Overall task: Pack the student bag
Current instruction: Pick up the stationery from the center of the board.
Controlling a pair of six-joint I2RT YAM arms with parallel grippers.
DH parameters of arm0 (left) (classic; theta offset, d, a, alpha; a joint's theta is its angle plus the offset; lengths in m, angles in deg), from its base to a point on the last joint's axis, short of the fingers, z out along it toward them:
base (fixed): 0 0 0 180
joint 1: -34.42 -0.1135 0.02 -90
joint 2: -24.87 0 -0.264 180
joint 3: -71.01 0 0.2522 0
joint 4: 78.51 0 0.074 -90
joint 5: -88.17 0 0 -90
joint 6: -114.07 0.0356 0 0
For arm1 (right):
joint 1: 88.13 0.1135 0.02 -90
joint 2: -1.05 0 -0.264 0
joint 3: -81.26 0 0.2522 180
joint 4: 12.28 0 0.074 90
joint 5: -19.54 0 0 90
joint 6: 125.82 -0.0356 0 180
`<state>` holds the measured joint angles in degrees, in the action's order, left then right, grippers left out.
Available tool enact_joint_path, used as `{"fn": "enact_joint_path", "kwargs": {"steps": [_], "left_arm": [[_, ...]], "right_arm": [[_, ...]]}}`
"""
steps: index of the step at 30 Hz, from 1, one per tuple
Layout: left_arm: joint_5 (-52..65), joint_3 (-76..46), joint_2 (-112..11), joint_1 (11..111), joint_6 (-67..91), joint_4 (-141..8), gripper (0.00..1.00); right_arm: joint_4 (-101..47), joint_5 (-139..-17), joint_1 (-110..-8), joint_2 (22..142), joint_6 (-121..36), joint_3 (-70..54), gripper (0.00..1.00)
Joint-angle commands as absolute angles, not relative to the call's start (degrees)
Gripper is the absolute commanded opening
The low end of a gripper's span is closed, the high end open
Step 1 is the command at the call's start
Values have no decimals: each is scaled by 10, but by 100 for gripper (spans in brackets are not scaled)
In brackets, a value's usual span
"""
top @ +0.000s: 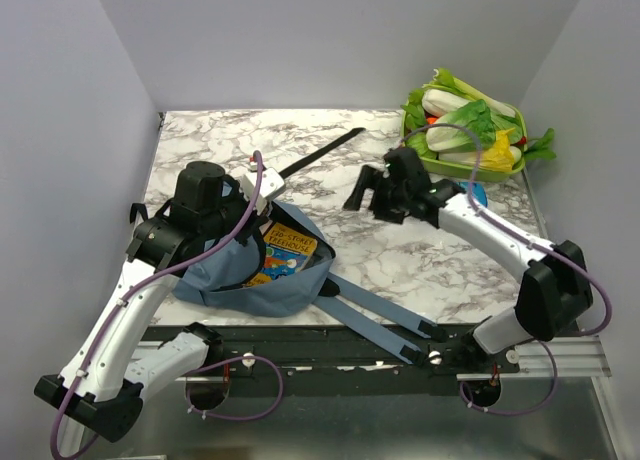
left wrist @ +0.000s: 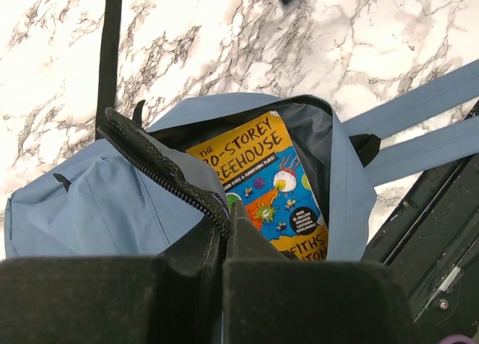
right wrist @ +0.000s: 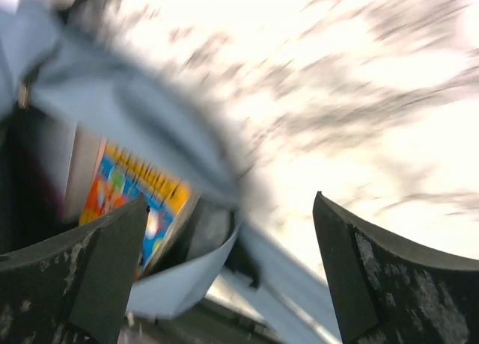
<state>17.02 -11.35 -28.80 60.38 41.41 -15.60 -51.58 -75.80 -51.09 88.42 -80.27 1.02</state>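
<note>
The dusty-blue student bag (top: 225, 270) lies at the table's near left with its mouth held open. A bright yellow and blue book (top: 285, 252) sits inside it. My left gripper (top: 258, 223) is shut on the bag's black zipper edge (left wrist: 161, 176), lifting it; the book (left wrist: 273, 187) shows in the opening below. My right gripper (top: 362, 192) hovers over the marble to the right of the bag, open and holding nothing. The right wrist view is blurred; the gripper (right wrist: 232, 213) has wide-apart fingers, with the bag (right wrist: 135, 105) and book (right wrist: 131, 191) beyond.
A green tray (top: 512, 110) of leafy vegetables stands at the back right. A small blue object (top: 478, 194) lies near it. A long black strap (top: 320, 152) runs across the back of the table. The bag's shoulder straps (top: 385, 320) trail to the near edge.
</note>
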Motion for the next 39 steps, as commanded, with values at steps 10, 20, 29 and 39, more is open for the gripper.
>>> {"fn": "enact_joint_path", "kwargs": {"steps": [10, 20, 29, 39], "left_arm": [[205, -126, -282, 608, 416, -201, 0], [204, -123, -283, 609, 417, -197, 0], [201, -111, -282, 609, 417, -198, 0], [194, -109, -282, 609, 419, -197, 0]], "right_arm": [[-495, -676, -825, 825, -897, 159, 100], [-215, -590, -826, 779, -1063, 369, 100], [-51, -583, -826, 863, -1171, 412, 100], [-71, -562, -825, 924, -1189, 334, 100]]}}
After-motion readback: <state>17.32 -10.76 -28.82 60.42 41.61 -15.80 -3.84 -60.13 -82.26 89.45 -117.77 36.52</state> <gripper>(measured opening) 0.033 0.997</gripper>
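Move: The blue pencil case, partly hidden by the right arm, lies about 23 cm to the right hand's right, 16 cm ahead and 13 cm lower. The vegetable basket stands some 19 cm beyond the case and 8 cm farther right, while the bag's open mouth is about 24 cm left of the hand, 3 cm back and 11 cm below. From the left hand, the case is roughly 24 cm ahead, 51 cm right and 26 cm down. The right hand sweeps away from the bag to the right, about 23 cm, going out a little at first, then drops some 10 cm while drawing back, and finally slides forward about 8 cm, nearly level, towards the pencil case's near side. On the way the wrist turns clockwise by roughly 65 degrees and rolls so the wide-open fingers stand one above the other facing the case, while the left hand stays put, still pinching the bag's zipped edge. ##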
